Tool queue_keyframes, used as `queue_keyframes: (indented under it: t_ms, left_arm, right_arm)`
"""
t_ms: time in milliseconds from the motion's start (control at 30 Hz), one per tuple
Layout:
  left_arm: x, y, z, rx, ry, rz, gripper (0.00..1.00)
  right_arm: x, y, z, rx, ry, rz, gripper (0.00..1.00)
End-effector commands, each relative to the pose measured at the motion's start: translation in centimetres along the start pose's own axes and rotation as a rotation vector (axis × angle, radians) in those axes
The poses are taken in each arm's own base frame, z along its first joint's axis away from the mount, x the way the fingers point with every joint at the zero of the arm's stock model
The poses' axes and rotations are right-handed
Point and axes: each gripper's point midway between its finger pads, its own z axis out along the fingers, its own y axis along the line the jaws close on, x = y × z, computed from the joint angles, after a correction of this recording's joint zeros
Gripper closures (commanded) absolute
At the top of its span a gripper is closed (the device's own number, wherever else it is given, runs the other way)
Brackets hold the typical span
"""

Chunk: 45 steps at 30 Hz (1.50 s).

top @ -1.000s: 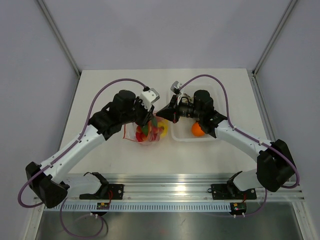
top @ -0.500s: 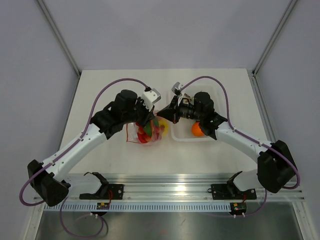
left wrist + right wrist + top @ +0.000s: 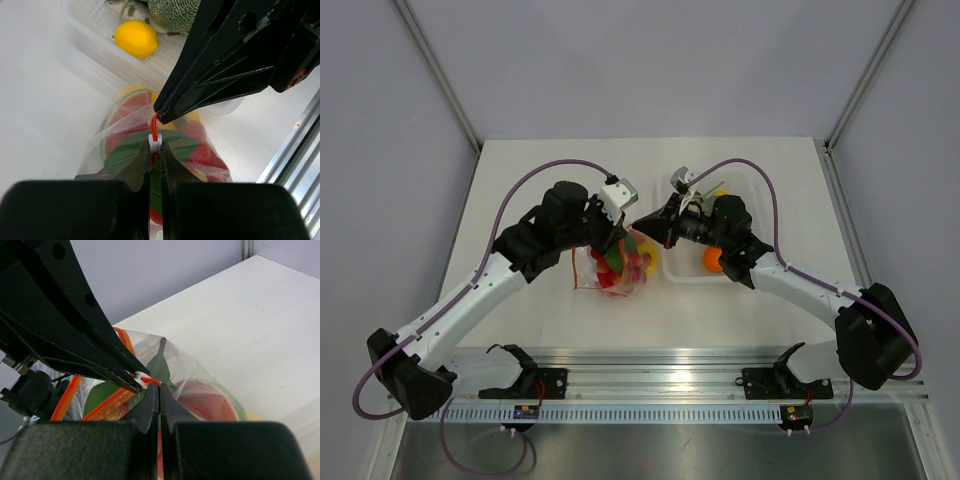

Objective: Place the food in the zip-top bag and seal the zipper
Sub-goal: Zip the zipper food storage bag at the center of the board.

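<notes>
The clear zip-top bag (image 3: 610,272) lies on the table between the two arms, with food (image 3: 623,266) inside: red, green and yellow pieces (image 3: 197,145). Its zipper (image 3: 102,406) is a red-orange strip with a small white slider (image 3: 155,141). My left gripper (image 3: 155,146) is shut on that slider. My right gripper (image 3: 159,390) is shut on the bag's mouth edge at the strip, tip to tip with the left one (image 3: 625,237). An orange (image 3: 713,260) and a lemon (image 3: 136,38) lie in the tray.
A white rectangular tray (image 3: 692,278) stands just right of the bag, under the right arm. It also holds a netted green melon (image 3: 175,12). A metal rail (image 3: 660,375) runs along the near table edge, and grey walls enclose the table.
My left gripper has closed on the zipper's slider. The right arm has shifted slightly, showing more of the tray's far end. The bag has barely moved.
</notes>
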Motion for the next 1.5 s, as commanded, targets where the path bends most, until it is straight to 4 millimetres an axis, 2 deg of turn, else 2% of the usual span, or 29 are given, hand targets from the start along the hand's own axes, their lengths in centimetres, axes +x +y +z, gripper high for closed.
queue_keyframes:
  t_ms: [0, 167, 567, 767, 800, 833, 867, 900, 933, 967, 1000, 1033, 1100, 1133, 1167, 1200, 1267, 1367, 1433, 1467]
  left_arm:
    - [1.4, -1.1, -1.8, 0.036, 0.038, 0.011, 1.0]
    - [2.8, -0.8, -2.3, 0.013, 0.065, 0.012, 1.0]
    - [4.7, -0.3, -3.4, -0.027, 0.065, -0.021, 1.0]
    - [4.0, -0.9, -3.3, 0.013, 0.041, -0.031, 1.0]
    - [4.0, -1.0, -3.2, 0.021, 0.042, -0.031, 1.0]
    - [3.9, -1.0, -3.2, 0.026, 0.04, -0.031, 1.0]
    - [3.7, -1.2, -3.2, 0.034, 0.037, -0.032, 1.0]
    - [3.6, -1.2, -3.2, 0.039, 0.036, -0.03, 1.0]
    - [3.3, -1.3, -3.2, 0.046, 0.029, -0.027, 1.0]
    - [3.1, -1.5, -3.3, 0.061, 0.024, -0.026, 1.0]
    - [2.9, -1.5, -3.3, 0.065, 0.019, -0.023, 1.0]
    - [2.7, -1.6, -3.3, 0.074, 0.012, -0.021, 1.0]
    - [2.5, -2.3, -3.3, 0.12, 0.006, -0.012, 1.0]
    - [2.5, -2.5, -3.3, 0.141, 0.005, -0.009, 1.0]
    - [2.2, -3.1, -3.2, 0.185, -0.002, -0.004, 1.0]
    - [2.2, -3.3, -3.2, 0.201, -0.005, -0.007, 1.0]
    - [2.0, -3.8, -3.0, 0.234, -0.011, -0.014, 1.0]
    - [1.6, -4.0, -2.8, 0.247, -0.039, -0.023, 1.0]
    - [1.2, -4.1, -2.9, 0.254, -0.056, -0.024, 1.0]
    - [1.1, -4.1, -2.9, 0.258, -0.059, -0.027, 1.0]
  right_arm:
    - [-5.1, -2.8, -0.8, 0.157, -0.197, -0.056, 1.0]
    - [-5.3, -3.7, -1.2, 0.219, -0.226, -0.015, 1.0]
    - [-5.4, -3.5, -1.2, 0.209, -0.239, 0.002, 1.0]
    - [-4.2, -1.4, -0.8, 0.087, -0.151, -0.047, 1.0]
    - [-2.9, -1.1, -0.9, 0.061, -0.078, -0.057, 1.0]
    - [-3.5, -0.7, -0.9, 0.045, -0.063, -0.078, 0.99]
    - [-2.1, -0.8, -1.2, 0.054, 0.014, -0.055, 0.94]
    - [-2.0, -0.9, -1.4, 0.061, 0.039, -0.092, 0.86]
    - [-2.8, -0.7, -1.8, 0.065, 0.04, -0.121, 0.79]
    - [-2.1, -0.8, -2.3, 0.083, 0.082, -0.121, 0.73]
    - [-2.1, -1.0, -2.7, 0.091, 0.097, -0.172, 0.61]
    - [-3.0, -0.7, -3.2, 0.096, 0.091, -0.206, 0.56]
    - [-2.2, -0.9, -4.1, 0.11, 0.153, -0.254, 0.55]
    - [-2.9, -0.3, -4.4, 0.088, 0.157, -0.29, 0.56]
    - [-1.4, 0.5, -5.0, 0.036, 0.225, -0.289, 0.56]
    - [-1.5, 1.0, -5.2, -0.015, 0.24, -0.366, 0.54]
    - [-0.8, 2.0, -5.8, -0.097, 0.259, -0.445, 0.45]
    - [-0.8, 2.3, -6.1, -0.108, 0.229, -0.485, 0.3]
    - [-0.6, 2.6, -6.1, -0.131, 0.232, -0.492, 0.24]
    - [-0.5, 2.9, -6.0, -0.151, 0.23, -0.487, 0.15]
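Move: The left fingers already pinch the white slider; the open zipper's left corner lies some 12 cm left of that hand, 12 cm back and about 6 cm lower. The bagged food hangs about 8 cm back and 1 cm left of it, 8 cm below. The right fingers still grip the zipper's right end, with the slider roughly 2 cm left and 1 cm back of them. From the right hand the tray's middle is some 18 cm right, 1 cm ahead, 12 cm below. Keeping its pinch on the slider, the left hand draws back and to the left, away from the right fingers, which hold the zipper end almost still at first. The right fingers then open wide and let go, that hand pulling off right and back about 6 cm as its tips dip some 20 degrees, while the left carries on back and down, drifting a little right again at the end, some 6 cm in all. ##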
